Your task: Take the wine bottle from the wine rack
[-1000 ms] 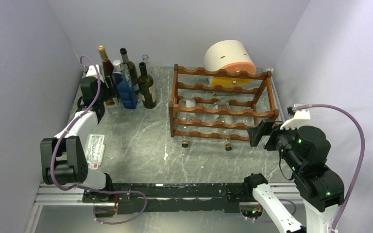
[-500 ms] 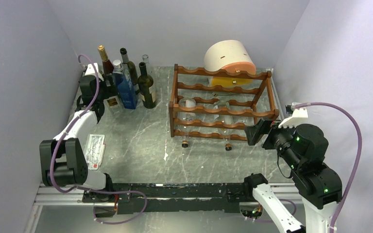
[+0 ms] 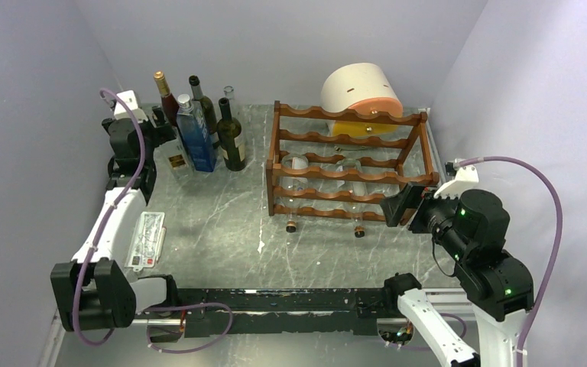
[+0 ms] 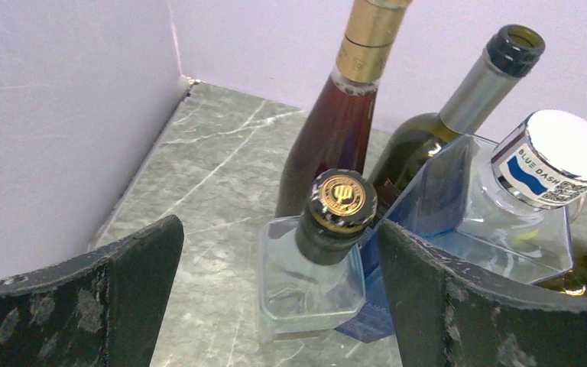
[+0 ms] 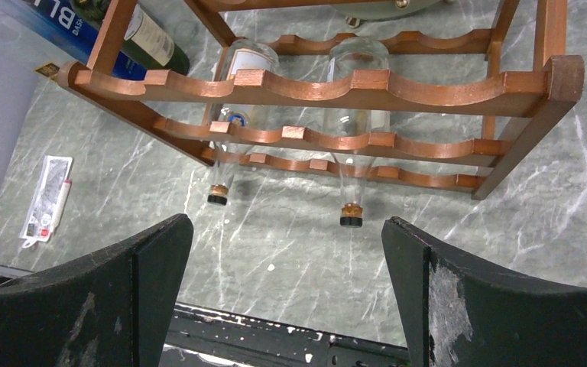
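The reddish-brown wine rack [image 3: 351, 164] [image 5: 329, 82] stands at the table's middle right. Two clear wine bottles lie in it with necks poking out the front, one on the left [image 5: 229, 122] [image 3: 291, 226], one on the right [image 5: 349, 145] [image 3: 359, 231]. My right gripper [image 3: 397, 206] [image 5: 287, 225] is open and empty, just off the rack's front right corner, apart from both necks. My left gripper [image 3: 157, 136] [image 4: 279, 229] is open at the far left, above a small square clear bottle [image 4: 313, 283] with a black and gold cap, not touching it.
Upright bottles cluster at the back left: a red-brown one with gold foil [image 4: 336, 130], a dark green one [image 4: 428, 130], a blue one [image 3: 196, 134], a dark one [image 3: 231, 138]. A white-and-orange cylinder [image 3: 361, 92] lies behind the rack. A printed packet [image 3: 147, 238] lies front left. Walls close in on both sides.
The left jaws have spread wider, and the left arm has drawn back up and to the left from the small square bottle. The right gripper has edged slightly left toward the rack.
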Tool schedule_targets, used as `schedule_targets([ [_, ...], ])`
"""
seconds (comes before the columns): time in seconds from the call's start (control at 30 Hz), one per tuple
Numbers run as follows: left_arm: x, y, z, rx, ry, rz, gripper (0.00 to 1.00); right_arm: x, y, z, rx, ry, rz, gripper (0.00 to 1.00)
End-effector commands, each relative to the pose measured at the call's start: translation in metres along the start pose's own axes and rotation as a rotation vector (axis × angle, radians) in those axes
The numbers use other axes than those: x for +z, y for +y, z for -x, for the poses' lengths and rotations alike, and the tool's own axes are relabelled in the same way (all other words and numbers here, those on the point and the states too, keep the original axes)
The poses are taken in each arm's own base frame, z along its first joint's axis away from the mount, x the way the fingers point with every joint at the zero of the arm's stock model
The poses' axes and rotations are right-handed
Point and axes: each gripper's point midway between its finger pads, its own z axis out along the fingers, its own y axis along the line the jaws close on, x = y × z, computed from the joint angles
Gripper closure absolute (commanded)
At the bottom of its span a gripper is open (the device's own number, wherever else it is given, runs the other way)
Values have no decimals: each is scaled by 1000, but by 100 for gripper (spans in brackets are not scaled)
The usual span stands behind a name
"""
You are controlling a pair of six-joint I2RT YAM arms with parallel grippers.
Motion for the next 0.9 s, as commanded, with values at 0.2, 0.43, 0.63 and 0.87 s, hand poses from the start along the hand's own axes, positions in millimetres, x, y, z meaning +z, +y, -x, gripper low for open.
schedule_targets([
  [0.2,-105,-47,44,-78,-59,-306,1,0,19,11,-7,-61,105,0],
  [0.43,-167,-87,71,-105,-99,-589,1,12,20,34,-32,-190,116,0],
  [0.63,-205,-98,81,-78,-121,-707,2,23,19,57,-17,-285,95,0],
  [0.87,-269,-102,114,-73,-350,-824,0,31,28,52,-11,-333,170,0],
])
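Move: The clear bottle with the black cap already stands free about 3 cm ahead of the open left hand, its middle some 14 cm lower; the blue bottle is roughly 5 cm ahead and 8 cm right of that hand. The left corked bottle in the rack lies about 9 cm back, 33 cm right and 20 cm below. From the right hand it is some 18 cm ahead, 20 cm left and 26 cm below, the right corked bottle about 16 cm ahead, 4 cm left. Leaving the black-capped clear bottle behind, the wide-open left hand draws back about 19 cm while going some 13 cm right and 13 cm up, turning clockwise and tilting its fingers up until they face the rack. The open right hand eases forward and a little up beside the rack, also tilting its fingers upward. ##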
